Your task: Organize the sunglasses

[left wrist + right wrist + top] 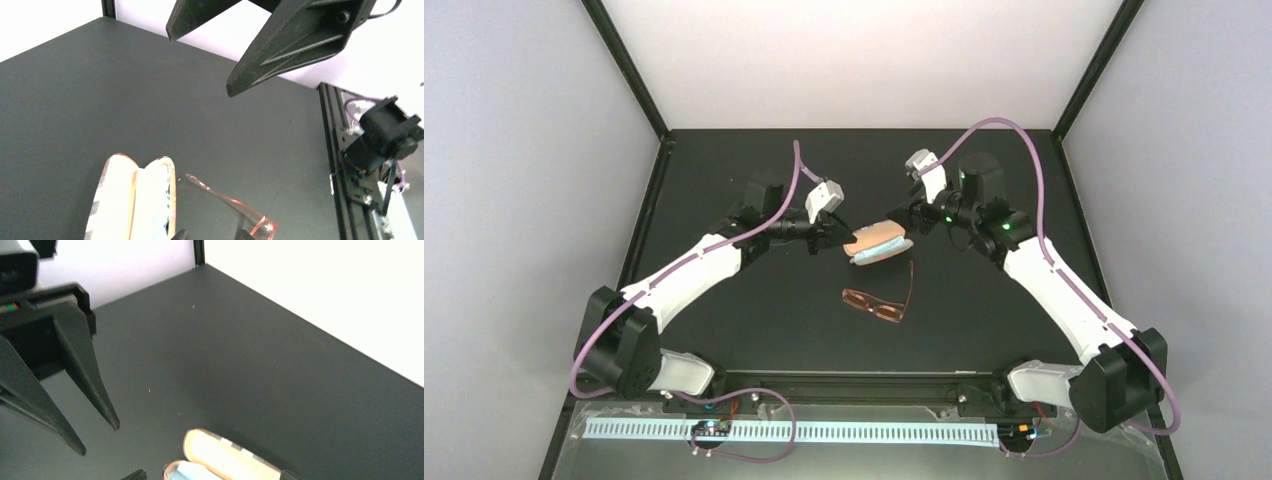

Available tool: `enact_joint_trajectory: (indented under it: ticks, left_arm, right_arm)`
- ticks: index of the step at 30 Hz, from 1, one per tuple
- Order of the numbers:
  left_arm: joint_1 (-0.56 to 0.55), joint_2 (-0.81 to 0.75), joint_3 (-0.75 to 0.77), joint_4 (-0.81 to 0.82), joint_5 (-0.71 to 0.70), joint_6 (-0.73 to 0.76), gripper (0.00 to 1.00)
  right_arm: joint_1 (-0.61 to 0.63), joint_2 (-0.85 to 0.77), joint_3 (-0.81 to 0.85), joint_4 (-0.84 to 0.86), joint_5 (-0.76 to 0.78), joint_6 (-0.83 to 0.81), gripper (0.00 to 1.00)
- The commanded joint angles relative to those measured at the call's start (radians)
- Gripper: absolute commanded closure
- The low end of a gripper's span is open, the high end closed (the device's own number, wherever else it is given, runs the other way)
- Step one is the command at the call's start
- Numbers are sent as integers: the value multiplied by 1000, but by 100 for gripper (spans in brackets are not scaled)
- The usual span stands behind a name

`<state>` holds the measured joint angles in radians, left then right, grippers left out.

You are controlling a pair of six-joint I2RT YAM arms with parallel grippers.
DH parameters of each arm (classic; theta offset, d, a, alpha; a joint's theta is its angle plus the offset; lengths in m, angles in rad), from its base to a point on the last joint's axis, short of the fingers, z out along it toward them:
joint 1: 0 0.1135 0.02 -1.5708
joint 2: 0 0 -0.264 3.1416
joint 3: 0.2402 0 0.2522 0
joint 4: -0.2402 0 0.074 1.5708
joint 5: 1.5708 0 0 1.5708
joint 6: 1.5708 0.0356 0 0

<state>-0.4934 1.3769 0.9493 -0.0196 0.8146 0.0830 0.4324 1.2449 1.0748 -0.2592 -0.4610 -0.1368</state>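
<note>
The sunglasses, reddish-brown and thin, lie on the black table just in front of the open striped case; one temple arm points back toward the case. In the left wrist view the sunglasses show to the right of the case. My left gripper hovers at the case's left end, jaws a little apart, with nothing between them. My right gripper is open at the case's right end, its fingertips clear of the case. A light-blue cloth lies inside.
White walls with black corner posts enclose the table. A black rail runs along the near edge between the arm bases. The two grippers face each other closely across the case, the right one's fingers looming in the left wrist view.
</note>
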Motion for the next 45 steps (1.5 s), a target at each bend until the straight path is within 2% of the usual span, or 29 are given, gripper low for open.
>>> enact_joint_trajectory:
  ticks: [1,4,7,10,16,21,29,38,45]
  left_arm:
    - [-5,16,2,-73,-1,145,73]
    - [-5,-2,-23,-110,2,240,68]
    - [-28,-8,-40,-184,20,413,56]
    - [-80,12,-39,-314,-40,611,48]
    - [-163,125,21,-510,-158,754,47]
    - [-208,209,56,-586,-273,794,47]
    - [-221,321,87,-530,-403,774,42]
    - [-224,386,160,-522,-451,725,35]
    - [-268,429,192,-593,-433,786,36]
  right_arm:
    - [2,-13,-42,-75,34,-67,29]
    - [3,6,-63,-149,50,-103,29]
    - [1,14,-108,-186,126,-128,30]
    - [-1,4,-154,-175,169,-133,29]
    - [-27,-14,-174,-168,199,-138,29]
    - [-40,-30,-190,-162,199,-148,29]
    - [-43,-24,-188,-167,174,-155,29]
    - [-43,-19,-187,-169,170,-159,29]
    - [-43,-16,-184,-165,178,-162,29]
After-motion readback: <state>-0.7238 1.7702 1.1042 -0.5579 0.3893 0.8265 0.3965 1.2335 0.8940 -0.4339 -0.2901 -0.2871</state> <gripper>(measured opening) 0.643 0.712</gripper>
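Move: The sunglasses lie on the table about 5 cm back from the left hand, 6 cm to its right and some 22 cm below. The open sunglasses case, with the blue cloth in it, lies about 12 cm farther out than the sunglasses and level with them sideways. From the right hand the sunglasses are about 9 cm back, 3 cm to the left and 26 cm below. The left hand drops some 20 cm to the sunglasses, swinging about 8 cm back and then 4 cm forward again near the bottom, while its wrist tips the fingers some 45 degrees further down and turns clockwise, and the fingers open wide around the left end of the frame, with no contact to be seen yet. The right hand, still open, sinks about 12 cm and drifts 5 cm right, tilting its fingers further down, then waits off the right end of the case. ##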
